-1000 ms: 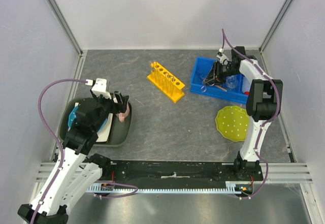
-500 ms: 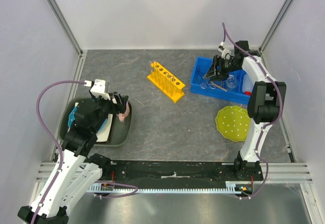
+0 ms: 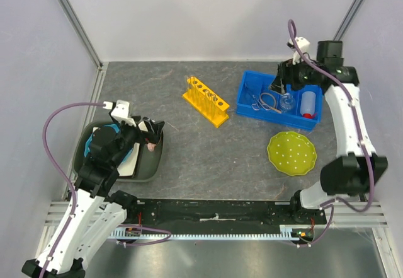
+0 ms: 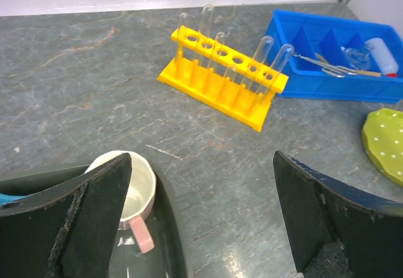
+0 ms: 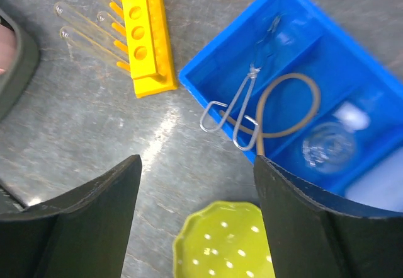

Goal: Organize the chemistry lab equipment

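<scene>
The yellow holed rack (image 3: 205, 101) stands mid-table with thin clear rods (image 4: 267, 46) in its holes. In the blue bin (image 3: 247, 95) lie the metal tongs (image 5: 236, 110), the tan rubber loop (image 5: 291, 110), the clear flask (image 5: 327, 145) and the white squeeze bottle (image 3: 308, 103) with its red nozzle. My right gripper (image 3: 284, 80) hangs open above the bin's back, holding nothing; in the wrist view it (image 5: 196, 171) looks down on the bin's near edge. At the left, my left gripper (image 3: 152, 132) is wide open and empty over the tray.
A cream mug with a pink handle (image 4: 133, 193) sits in the dark tray (image 3: 151, 164) under my left fingers, beside a blue plate (image 3: 92, 142). A green dotted plate (image 3: 291, 153) lies in front of the bin.
My right gripper let go of the tongs, which now lie in the bin, opened, and pulled up and back to the right. My left gripper opened wider.
</scene>
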### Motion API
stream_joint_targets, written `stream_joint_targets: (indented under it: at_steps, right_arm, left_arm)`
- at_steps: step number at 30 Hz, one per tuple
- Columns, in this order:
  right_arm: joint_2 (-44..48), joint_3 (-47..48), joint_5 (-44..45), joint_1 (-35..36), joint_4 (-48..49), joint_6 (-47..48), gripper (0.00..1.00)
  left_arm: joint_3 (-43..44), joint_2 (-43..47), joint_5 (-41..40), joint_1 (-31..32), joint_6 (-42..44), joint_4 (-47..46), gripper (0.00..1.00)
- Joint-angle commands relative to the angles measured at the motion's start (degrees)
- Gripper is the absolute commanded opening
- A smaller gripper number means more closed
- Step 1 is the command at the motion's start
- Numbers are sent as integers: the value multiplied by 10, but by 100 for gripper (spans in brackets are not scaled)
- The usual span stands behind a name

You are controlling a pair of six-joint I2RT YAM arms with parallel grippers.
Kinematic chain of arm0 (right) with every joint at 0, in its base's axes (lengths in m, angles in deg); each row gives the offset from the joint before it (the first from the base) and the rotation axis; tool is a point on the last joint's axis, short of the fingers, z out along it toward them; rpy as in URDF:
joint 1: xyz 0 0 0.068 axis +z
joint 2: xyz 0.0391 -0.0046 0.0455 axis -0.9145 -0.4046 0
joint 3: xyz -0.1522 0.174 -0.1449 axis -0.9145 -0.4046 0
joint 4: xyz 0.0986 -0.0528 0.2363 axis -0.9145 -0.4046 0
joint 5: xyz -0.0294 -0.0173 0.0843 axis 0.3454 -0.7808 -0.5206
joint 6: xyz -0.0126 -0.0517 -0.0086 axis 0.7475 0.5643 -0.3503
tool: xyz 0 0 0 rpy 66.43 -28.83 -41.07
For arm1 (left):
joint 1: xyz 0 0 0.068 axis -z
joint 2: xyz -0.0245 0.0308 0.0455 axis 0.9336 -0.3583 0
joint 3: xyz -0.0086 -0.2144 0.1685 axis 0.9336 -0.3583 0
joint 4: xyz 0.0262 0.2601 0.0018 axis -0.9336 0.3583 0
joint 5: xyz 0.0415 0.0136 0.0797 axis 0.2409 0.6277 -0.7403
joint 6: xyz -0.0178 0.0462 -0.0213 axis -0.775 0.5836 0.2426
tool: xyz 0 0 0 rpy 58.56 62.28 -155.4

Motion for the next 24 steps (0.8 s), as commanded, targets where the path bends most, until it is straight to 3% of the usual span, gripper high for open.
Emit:
stream_joint_targets:
  at_steps: [1, 5, 7, 9, 11, 18, 24]
  right_arm:
    - [112, -44, 41, -26, 12, 74, 82]
    - [227, -92, 64, -68, 84, 65, 98]
    - [267, -129, 92, -83, 122, 52, 98]
    - [325, -159, 210, -92, 203, -26, 98]
    - [371, -195, 265, -92, 257, -58, 98]
    - [396, -165, 328, -92, 228, -157, 98]
    - [398, -127, 360, -92, 189, -166, 98]
  left_arm:
    - [83, -25, 68, -5, -47, 37, 100]
    - [157, -55, 103, -8, -77, 86, 100]
    - [210, -69, 134, -8, -94, 106, 100]
    - [248, -93, 165, -8, -102, 132, 100]
    - [301, -112, 187, -8, -110, 149, 100]
    - [400, -114, 220, -9, -116, 188, 100]
    - [418, -102, 215, -8, -107, 217, 100]
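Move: The blue bin, with the tongs and tubing already in it, has its middle about 6 cm ahead of the empty right hand, 1 cm to its right and 21 cm below. The tongs lie some 8 cm left and 7 cm ahead of that hand, the green plate about 15 cm back and 6 cm right. From the left hand the bin is roughly 17 cm ahead and 47 cm right; the yellow rack is 17 ahead and 19 right, the mug 3 ahead and 4 left. Lift the empty right gripper on up about 17 cm from over the blue bin, drawing it back and to the right as well; open its fingers the rest of the way and swing them from down-and-left to level, straight ahead. Meanwhile raise the open left gripper from over the mug and draw it somewhat back, turning it clockwise. Touch nothing. ##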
